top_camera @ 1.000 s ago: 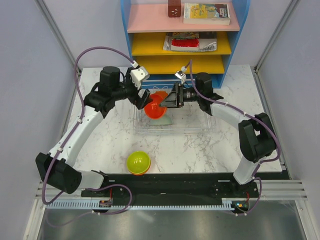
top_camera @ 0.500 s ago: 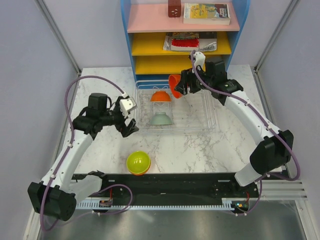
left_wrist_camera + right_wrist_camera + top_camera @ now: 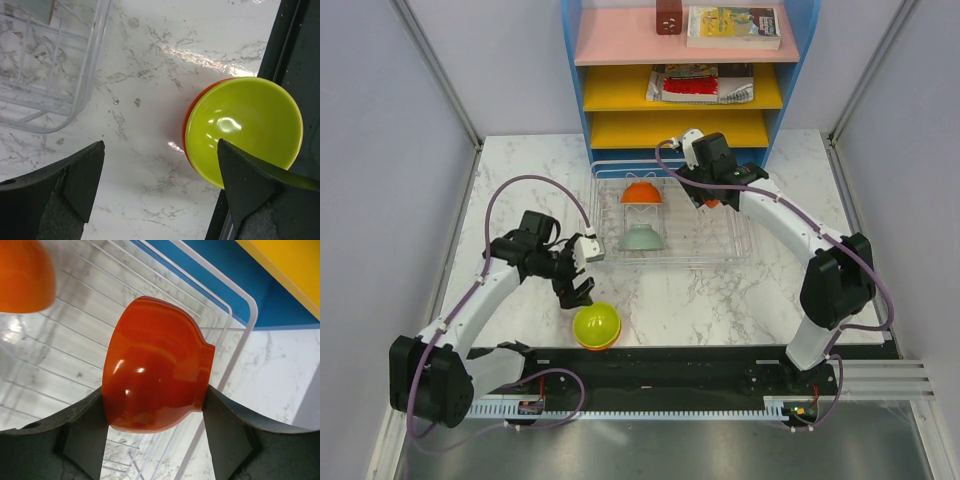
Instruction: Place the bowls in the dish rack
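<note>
My right gripper point(image 3: 155, 396) is shut on a glossy red bowl point(image 3: 155, 372), held on its side over the right back part of the white wire dish rack point(image 3: 720, 245). In the top view the arm hides most of that bowl point(image 3: 712, 203). An orange bowl point(image 3: 641, 192) and a pale mint bowl point(image 3: 640, 238) stand on edge in the rack's left part. Near the table's front edge a lime green bowl point(image 3: 597, 325) sits nested in an orange one point(image 3: 186, 131). My left gripper point(image 3: 578, 286) hangs open just up-left of the lime bowl point(image 3: 245, 127), not touching it.
A blue shelf unit point(image 3: 576, 70) with pink and yellow shelves, holding books, stands right behind the rack. The rack's near left corner point(image 3: 75, 100) shows in the left wrist view. A black rail point(image 3: 670, 365) runs along the table's front edge beside the nested bowls.
The left gripper has drawn back from the rack and come down beside the lime bowl. The right gripper has carried the red bowl from the rack's middle to its right back part.
</note>
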Controlling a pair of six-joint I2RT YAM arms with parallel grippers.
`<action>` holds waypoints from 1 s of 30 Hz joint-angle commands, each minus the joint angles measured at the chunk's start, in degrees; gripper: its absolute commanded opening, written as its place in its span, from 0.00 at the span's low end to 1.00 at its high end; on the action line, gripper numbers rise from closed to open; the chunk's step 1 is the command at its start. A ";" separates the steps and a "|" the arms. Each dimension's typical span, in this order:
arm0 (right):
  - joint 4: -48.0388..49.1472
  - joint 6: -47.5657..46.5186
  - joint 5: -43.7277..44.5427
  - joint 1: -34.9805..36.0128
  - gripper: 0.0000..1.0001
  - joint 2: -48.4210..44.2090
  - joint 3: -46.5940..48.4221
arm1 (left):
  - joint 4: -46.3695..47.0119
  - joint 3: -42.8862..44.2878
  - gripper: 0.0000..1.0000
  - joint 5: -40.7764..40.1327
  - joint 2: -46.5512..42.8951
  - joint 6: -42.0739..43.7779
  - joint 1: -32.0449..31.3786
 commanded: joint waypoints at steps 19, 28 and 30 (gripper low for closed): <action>3.40 -4.78 14.23 1.30 0.00 6.60 5.00 | -0.35 -5.78 0.72 -1.68 4.18 6.88 -4.07; 3.93 -5.48 15.90 1.48 0.00 7.65 5.79 | -0.17 -5.52 0.31 -1.68 5.41 6.44 -4.33; 3.93 -5.75 15.90 1.39 0.00 7.83 5.88 | -0.17 -5.43 0.25 -1.77 5.32 6.35 -4.51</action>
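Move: The left hand, open and empty, has the green bowl, stacked in an orange one, about 8 cm back, 3 cm to its right and 8 cm below. The rack's near-left corner is some 9 cm ahead and 3 cm to its right. The right hand holds the red bowl; the rack's right rear space lies roughly 2 cm ahead, 2 cm right and 8 cm below. About 13 cm to its left stand the racked orange bowl, 2 cm ahead, and the grey-green bowl, 7 cm back. The left fingers close from wide open to a narrow gap astride the green bowl's far-left rim, one inside and one outside, after the hand comes back about 4 cm and down 5 towards the stack. The right hand keeps its grip on the red bowl, easing some 3 cm forward and 2 cm right; it sinks about 3 cm, then rises 1, rolling its left side down about 10 degrees over the rack's right rear. ##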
